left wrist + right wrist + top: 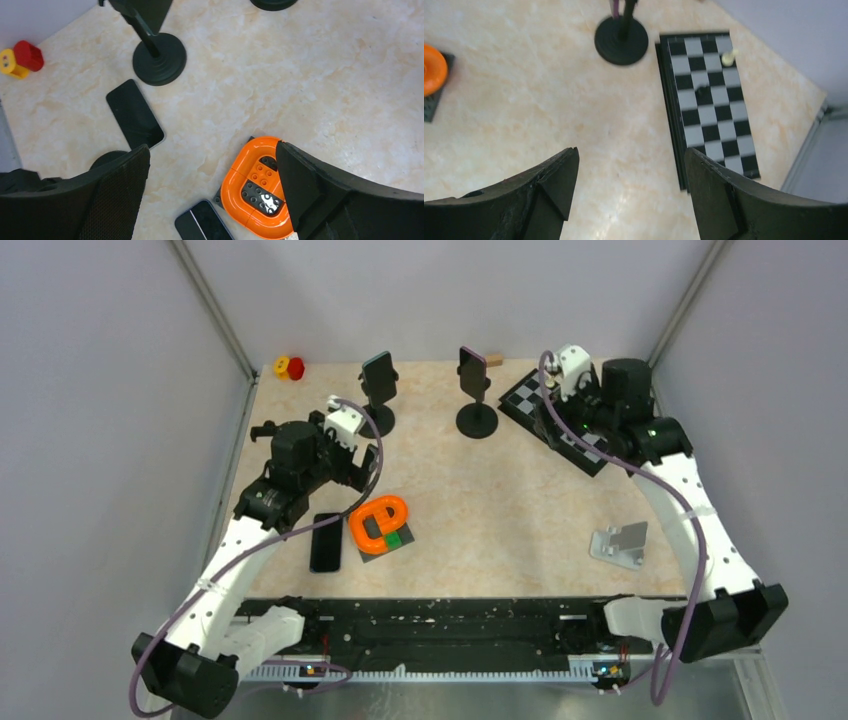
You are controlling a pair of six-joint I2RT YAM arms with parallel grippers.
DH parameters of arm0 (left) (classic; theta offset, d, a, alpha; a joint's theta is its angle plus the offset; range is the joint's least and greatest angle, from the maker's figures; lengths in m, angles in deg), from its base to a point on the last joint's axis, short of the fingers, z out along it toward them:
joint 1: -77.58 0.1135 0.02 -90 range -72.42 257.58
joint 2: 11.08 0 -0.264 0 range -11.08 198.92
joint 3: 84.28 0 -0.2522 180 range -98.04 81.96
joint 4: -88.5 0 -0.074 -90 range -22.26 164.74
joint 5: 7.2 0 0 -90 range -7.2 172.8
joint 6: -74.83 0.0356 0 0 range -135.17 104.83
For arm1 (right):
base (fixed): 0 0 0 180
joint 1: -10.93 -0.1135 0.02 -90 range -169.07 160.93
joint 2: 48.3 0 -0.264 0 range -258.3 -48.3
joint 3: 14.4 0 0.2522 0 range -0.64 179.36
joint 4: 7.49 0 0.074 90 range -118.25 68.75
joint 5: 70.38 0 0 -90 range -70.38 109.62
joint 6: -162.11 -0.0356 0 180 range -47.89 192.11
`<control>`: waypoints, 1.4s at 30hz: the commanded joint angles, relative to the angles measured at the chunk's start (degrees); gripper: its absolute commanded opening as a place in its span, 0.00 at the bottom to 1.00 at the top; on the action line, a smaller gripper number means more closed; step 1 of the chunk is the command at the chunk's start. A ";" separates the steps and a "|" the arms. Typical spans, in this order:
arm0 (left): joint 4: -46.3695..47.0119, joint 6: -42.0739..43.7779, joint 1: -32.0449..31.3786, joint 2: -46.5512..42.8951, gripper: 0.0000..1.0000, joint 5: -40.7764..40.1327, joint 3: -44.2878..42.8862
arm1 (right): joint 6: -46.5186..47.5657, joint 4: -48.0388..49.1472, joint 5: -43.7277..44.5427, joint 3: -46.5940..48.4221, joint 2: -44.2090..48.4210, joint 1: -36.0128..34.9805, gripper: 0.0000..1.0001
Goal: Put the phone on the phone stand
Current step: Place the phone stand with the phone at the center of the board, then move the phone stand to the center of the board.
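Observation:
Two black round-based phone stands are at the back. The left stand (pixel 378 420) (pixel 159 60) carries a dark phone (pixel 378 375). The right stand (pixel 477 420) (pixel 621 34) carries a phone with a purple edge (pixel 472 368). A black phone (pixel 326 541) (pixel 205 222) lies flat beside the orange ring. Another black phone (pixel 135 114) lies flat near the left stand; my arm hides it from above. My left gripper (pixel 355 468) (pixel 212 150) hangs open above the table between these phones, holding nothing. My right gripper (pixel 552 420) (pixel 631 152) is open and empty beside the chessboard.
An orange ring of bricks (pixel 380 523) (pixel 257 187) sits on a dark baseplate. A chessboard (pixel 560 425) (pixel 709 100) with a small pale piece lies back right. A silver folding stand (pixel 620 543) is at the right. Red and yellow blocks (pixel 290 367) (pixel 20 59) sit in the back-left corner.

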 commanded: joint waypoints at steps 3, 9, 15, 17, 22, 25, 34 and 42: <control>1.97 2.35 0.21 0.25 0.99 10.01 3.77 | 3.18 -14.52 5.17 -10.34 12.15 8.24 0.79; 1.69 2.98 0.06 2.18 0.99 12.82 4.44 | 10.38 -21.43 9.24 -19.26 17.03 17.66 0.80; -0.22 4.28 0.10 4.73 0.99 16.01 3.53 | 18.78 -25.46 4.84 -24.95 13.74 28.57 0.80; -0.28 4.43 0.05 5.10 0.99 16.47 3.65 | 21.55 -26.92 4.29 -26.54 12.67 30.67 0.81; -0.46 4.54 0.04 6.16 0.99 18.11 3.76 | 24.52 -24.60 7.07 -31.79 10.35 32.12 0.81; -0.64 4.72 0.09 6.39 0.99 18.68 3.83 | 24.62 -21.75 6.39 -33.83 8.48 32.14 0.81; -0.58 4.67 -0.02 6.74 0.99 18.48 3.81 | 23.76 -13.27 5.03 -36.56 1.96 32.14 0.75; -0.75 4.82 -0.04 7.27 0.99 17.52 3.92 | 26.29 -12.87 5.19 -37.00 0.25 32.14 0.51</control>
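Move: Back and to the right of the empty right hand stands the silver stand, about 17 cm back, 21 cm right and 28 cm lower. The chessboard lies some 17 cm ahead of this hand and 9 cm right, about 29 cm below. The black stand with a phone is roughly 16 cm ahead, 13 cm left and 20 cm lower. From the left hand, the silver stand lies about 57 cm right, 12 cm back and 24 cm below. Sweeping away from the chessboard, the right hand comes down about 25 cm while going right and back, then sinks mostly straight onto the silver stand, tipping its fingers some 40 degrees further down. Either side of the stand's plate, its fingers start closing but stay over half open. The open left hand drops about 7 cm and drifts right over the orange track, turning clockwise. ##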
